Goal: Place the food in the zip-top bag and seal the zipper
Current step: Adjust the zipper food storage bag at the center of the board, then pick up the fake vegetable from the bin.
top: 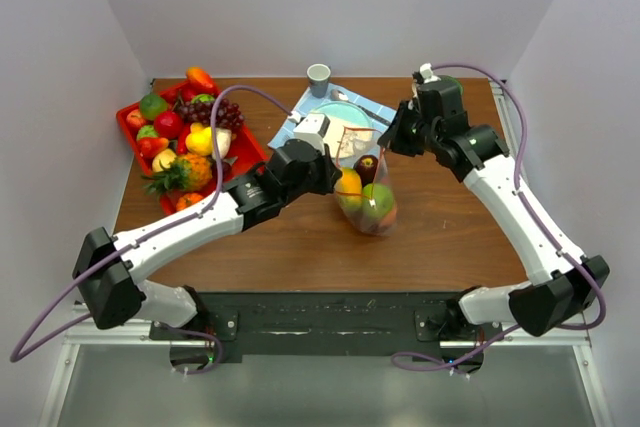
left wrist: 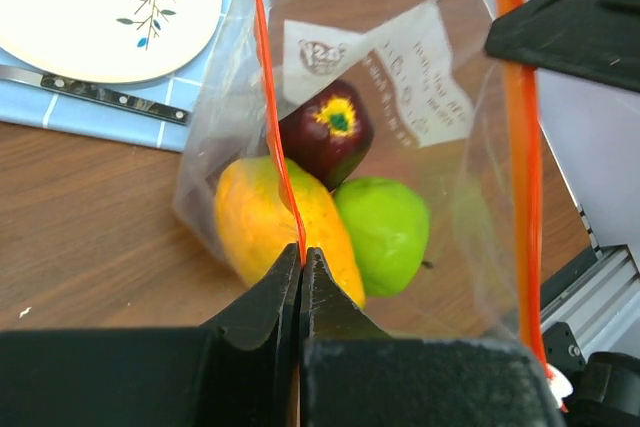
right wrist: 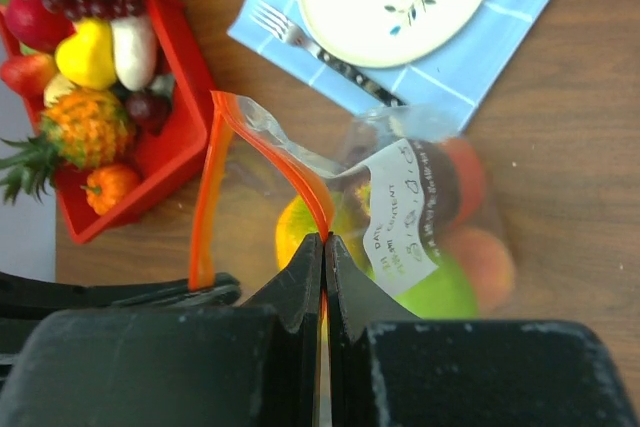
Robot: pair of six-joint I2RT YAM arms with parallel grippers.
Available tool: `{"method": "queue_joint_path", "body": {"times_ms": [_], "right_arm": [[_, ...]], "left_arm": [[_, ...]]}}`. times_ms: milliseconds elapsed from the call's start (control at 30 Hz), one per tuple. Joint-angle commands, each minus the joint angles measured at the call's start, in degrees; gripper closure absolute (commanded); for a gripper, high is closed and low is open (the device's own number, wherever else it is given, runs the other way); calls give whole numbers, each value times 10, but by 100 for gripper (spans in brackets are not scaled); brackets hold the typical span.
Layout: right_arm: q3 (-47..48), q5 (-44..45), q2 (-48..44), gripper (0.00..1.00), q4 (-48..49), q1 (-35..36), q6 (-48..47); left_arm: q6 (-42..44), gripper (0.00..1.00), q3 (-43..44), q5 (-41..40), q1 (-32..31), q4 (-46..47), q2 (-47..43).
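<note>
The zip-top bag (top: 368, 199) hangs just above the table, its mouth up and standing open as a loop. Inside it lie a yellow-orange fruit (left wrist: 250, 222), a green apple (left wrist: 385, 232), a dark red apple (left wrist: 325, 132) and a peach (right wrist: 485, 262). My left gripper (left wrist: 302, 252) is shut on the orange-red zipper (left wrist: 268, 97) at one end of the mouth. At the other end my right gripper (right wrist: 324, 239) pinches the zipper (right wrist: 285, 157). More food (top: 185, 132) sits in the red tray (top: 246, 147) at the left.
A plate (top: 340, 125) lies on a blue napkin (top: 296, 112) behind the bag, with a fork (right wrist: 310, 47) and a spoon (left wrist: 90, 92) beside it. A small cup (top: 318, 78) stands at the back. White walls close in the table on three sides.
</note>
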Motion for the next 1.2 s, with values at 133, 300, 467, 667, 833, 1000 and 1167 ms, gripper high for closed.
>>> {"method": "queue_joint_path", "body": {"times_ms": [133,300,467,667,833,1000,1167], "right_arm": [[-38,-32,-52,100,39,3,12],[-50,-56,-47,100,57,3,18],[-46,-72,-40,100,74,2,20],[-56,-104,-40,100,99,2,27],[-52,-122,-40,100,112,2,30],[-55,-140,-40,100,115,2,27],[-65,-156,-38,100,122,2,23]], "left_arm": [[6,81,-12,1,6,22,-55],[17,53,4,-37,13,-22,-89],[26,34,16,-53,59,-75,-132],[61,32,21,-62,208,-119,-141],[100,30,42,-83,336,-97,-87],[166,29,77,-92,423,-67,15],[204,31,74,-77,438,-60,80]]}}
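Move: The left gripper is shut on the bag's left rim. From it the red tray's middle lies about 18 cm ahead, 40 cm left and 21 cm down; in the tray, the dark plum is some 12 ahead and 32 left, the yellow pepper 21 ahead and 39 left, the grapes 27 ahead and 33 left. The right gripper grips the opposite rim, with the filled bag's middle about 5 cm back, 3 cm left and 18 cm below. Open the left gripper to let go of the bag's rim while lifting about 5 cm, then swing it some 32 cm left and 15 cm forward to the red tray, turning roughly 45 degrees counter-clockwise and sinking late, fingers apart. Keep the right gripper shut on its rim, easing it about 3 cm left and 2 cm back with a slight turn. ##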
